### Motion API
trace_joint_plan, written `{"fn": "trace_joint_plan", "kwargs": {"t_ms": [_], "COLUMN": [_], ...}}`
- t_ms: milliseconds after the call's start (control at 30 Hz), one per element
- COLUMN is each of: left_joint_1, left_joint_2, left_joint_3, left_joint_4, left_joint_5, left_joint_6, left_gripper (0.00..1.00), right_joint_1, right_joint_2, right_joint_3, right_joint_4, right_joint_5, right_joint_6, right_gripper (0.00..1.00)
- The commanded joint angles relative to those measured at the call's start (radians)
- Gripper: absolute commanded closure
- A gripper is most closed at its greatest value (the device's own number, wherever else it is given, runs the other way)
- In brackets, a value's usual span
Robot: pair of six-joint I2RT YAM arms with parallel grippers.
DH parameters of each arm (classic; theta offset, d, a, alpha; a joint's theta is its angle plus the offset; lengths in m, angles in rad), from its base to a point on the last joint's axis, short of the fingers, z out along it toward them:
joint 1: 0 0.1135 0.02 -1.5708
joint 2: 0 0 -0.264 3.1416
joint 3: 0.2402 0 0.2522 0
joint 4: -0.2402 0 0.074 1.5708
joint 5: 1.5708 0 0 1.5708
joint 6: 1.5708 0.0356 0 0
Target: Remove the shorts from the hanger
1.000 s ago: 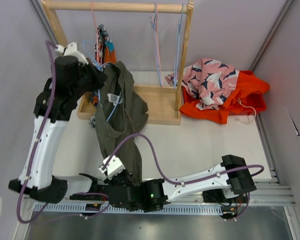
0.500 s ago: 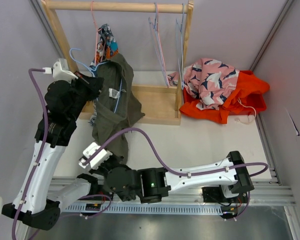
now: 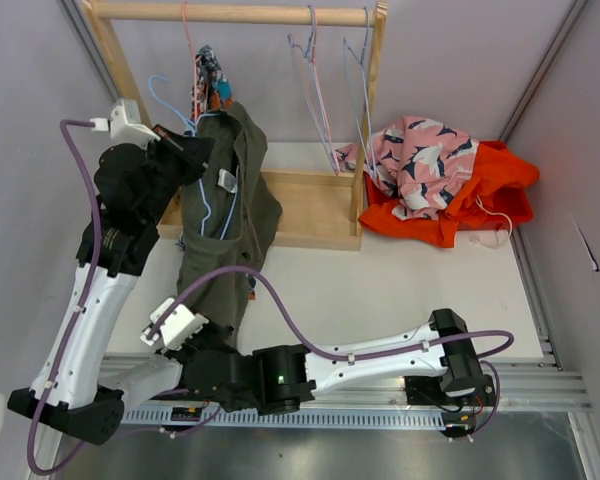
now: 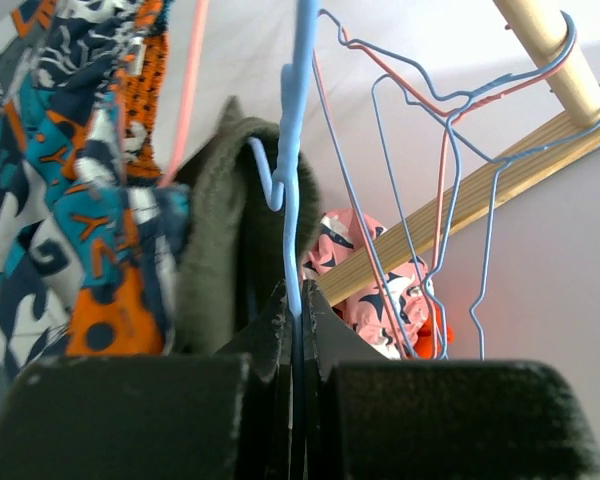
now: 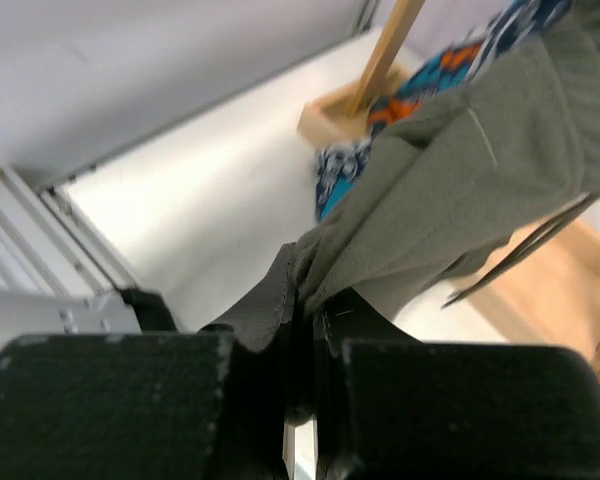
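Observation:
The olive green shorts (image 3: 225, 225) hang on a blue wire hanger (image 3: 202, 205) in front of the wooden rack and stretch down toward the near edge. My left gripper (image 3: 193, 152) is shut on the hanger's blue wire (image 4: 298, 150), beside the olive fabric (image 4: 215, 240). My right gripper (image 3: 208, 335) is shut on the lower hem of the olive shorts (image 5: 480, 180). The cartoon-print shorts (image 3: 208, 75) hang on the rack behind. The pink patterned shorts (image 3: 420, 160) lie on the orange shorts (image 3: 500, 190) at the right. The navy shorts are out of view.
The wooden rack has a top rod (image 3: 230, 12) and a base tray (image 3: 315, 205). Several empty wire hangers (image 3: 330, 90) hang from the rod's right half. Grey walls close in on both sides. A metal rail (image 3: 540, 385) runs along the near edge.
My right gripper has moved left along the near edge with the hem, pulling the olive shorts straighter. My left gripper dipped left, then came back up with the hanger.

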Motion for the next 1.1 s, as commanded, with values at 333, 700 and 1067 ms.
{"fn": "trace_joint_plan", "kwargs": {"t_ms": [333,700,1067], "left_joint_1": [0.014,0.008,-0.038], "left_joint_2": [0.086,-0.029,-0.176], "left_joint_3": [0.285,0.316,0.124], "left_joint_4": [0.040,-0.390,-0.493], "left_joint_5": [0.006,0.355,0.287], "left_joint_6": [0.071,0.275,0.384], "left_gripper": [1.00,1.00,1.00], "right_joint_1": [0.021,-0.162,-0.075], "right_joint_2": [-0.067,-0.297,-0.639], "right_joint_3": [-0.235,-0.326,-0.504], "right_joint_4": [-0.127,0.098,0.206], "right_joint_5": [-0.031,0.058,0.260], "right_joint_6": [0.355,0.038,-0.136], "right_gripper": [1.00,1.00,1.00]}}
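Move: My left hand holds the blue hanger; the middle of the green shorts on it lies about 9 cm back, 4 cm right and 10 cm below that hand. My right hand has their lower edge pinched; their middle is roughly 20 cm ahead, 5 cm right and 4 cm above it. From my left hand, the patterned shorts hang some 6 cm ahead, straight in line and 18 cm lower, and the empty hangers about 10 cm ahead, 21 cm right and slightly higher. Keeping both grips, I pull the green shorts down some 11 cm with my right hand, then swing it up, forward and about 17 cm to the right, across towards the rack. My left hand first rises slightly, then draws the hanger back about 13 cm while rolling its left side up and turning clockwise some 20 degrees, to slide the near corner out of the waist. ##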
